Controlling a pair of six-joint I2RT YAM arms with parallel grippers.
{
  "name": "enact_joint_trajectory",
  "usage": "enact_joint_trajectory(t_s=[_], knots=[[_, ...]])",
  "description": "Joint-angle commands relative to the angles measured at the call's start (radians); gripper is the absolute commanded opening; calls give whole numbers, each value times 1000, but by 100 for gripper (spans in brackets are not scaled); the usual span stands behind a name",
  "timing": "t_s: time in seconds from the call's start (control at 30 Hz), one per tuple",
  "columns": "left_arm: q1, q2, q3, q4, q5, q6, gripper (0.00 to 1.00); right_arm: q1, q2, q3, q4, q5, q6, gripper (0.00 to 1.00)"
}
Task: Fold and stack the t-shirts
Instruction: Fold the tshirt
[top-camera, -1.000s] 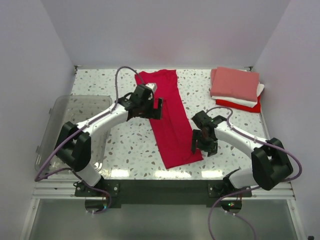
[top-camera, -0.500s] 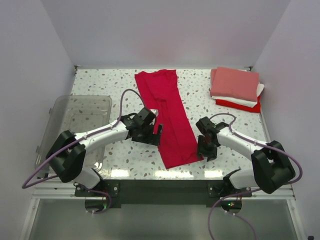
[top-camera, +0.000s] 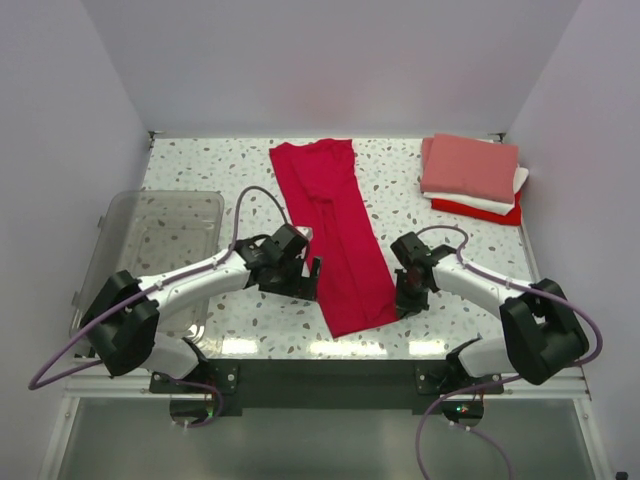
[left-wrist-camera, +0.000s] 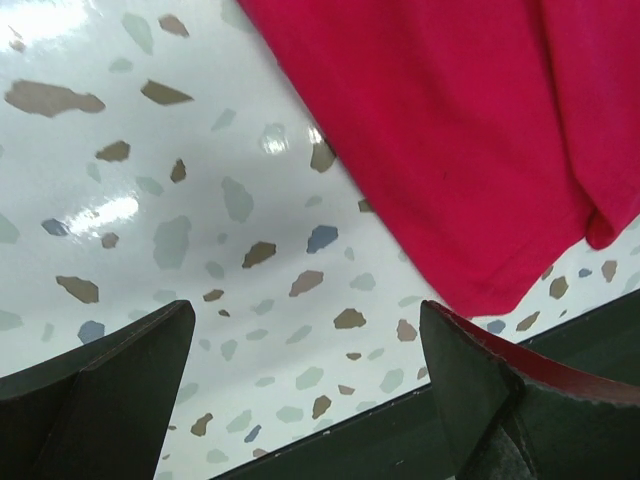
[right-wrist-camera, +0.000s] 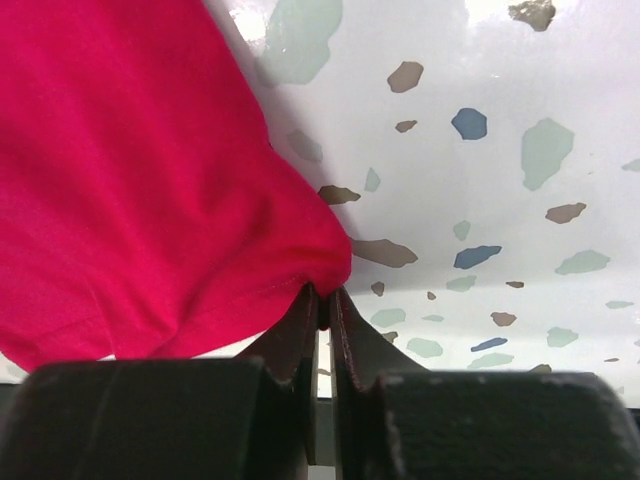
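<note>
A crimson-red t-shirt (top-camera: 335, 230) lies as a long strip down the middle of the speckled table, its near end by the front edge. My right gripper (top-camera: 404, 300) is shut on the shirt's near right corner (right-wrist-camera: 325, 265), the cloth pinched between the jaws. My left gripper (top-camera: 309, 280) is open just left of the shirt's near left edge (left-wrist-camera: 470, 160), low over bare table, nothing between its fingers (left-wrist-camera: 120, 370). Folded t-shirts are stacked at the back right: salmon-pink (top-camera: 470, 165) on top, white (top-camera: 500, 200) below it, red (top-camera: 480, 211) at the bottom.
A clear plastic bin (top-camera: 150, 250) stands at the left edge of the table, beside my left arm. The table's dark front edge (left-wrist-camera: 400, 440) runs just below both grippers. White walls enclose the table on three sides.
My right gripper has shut on the shirt's near right corner. My left gripper has come from the shirt's upper part down to its near left edge, staying open.
</note>
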Motion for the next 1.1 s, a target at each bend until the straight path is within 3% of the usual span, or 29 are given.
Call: enact_joint_trajectory(t_s=[0.0, 0.13, 0.3, 0.63, 1.07], knots=[[-53, -36, -18, -21, -22, -9, 100, 1, 5, -34, 21, -28, -13, 3], [-96, -37, -39, -22, -22, -49, 100, 34, -15, -36, -14, -65, 16, 0], [-139, -53, -71, -28, -16, -129, 100, 160, -14, -4, -51, -31, 72, 0], [-156, -45, -102, -4, 21, -202, 98, 191, -50, -23, -43, -71, 116, 0], [-309, 58, -108, -13, -43, -327, 98, 194, -77, -57, -19, -74, 121, 0]])
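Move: The t-shirt's near-left corner lies flat about 10 cm back, 6 cm to the right and 6 cm below my open left hand. The near-right corner, still pinched in my right fingers, is some 20 cm to the right of my left hand and 5 cm back. From my right hand, the near-left corner sits about 14 cm to the left and 5 cm back, and the table's near edge is roughly 10 cm straight back. Keeping my pinch on the near-right corner, I drag it low over the table about 4 cm back and 3 cm left, turning slightly counter-clockwise, then ease off. Meanwhile my wide-open left hand comes back some 9 cm and sinks about 4 cm towards the near-left corner, its fingers tilting about 10 degrees closer to straight down, without closing. ##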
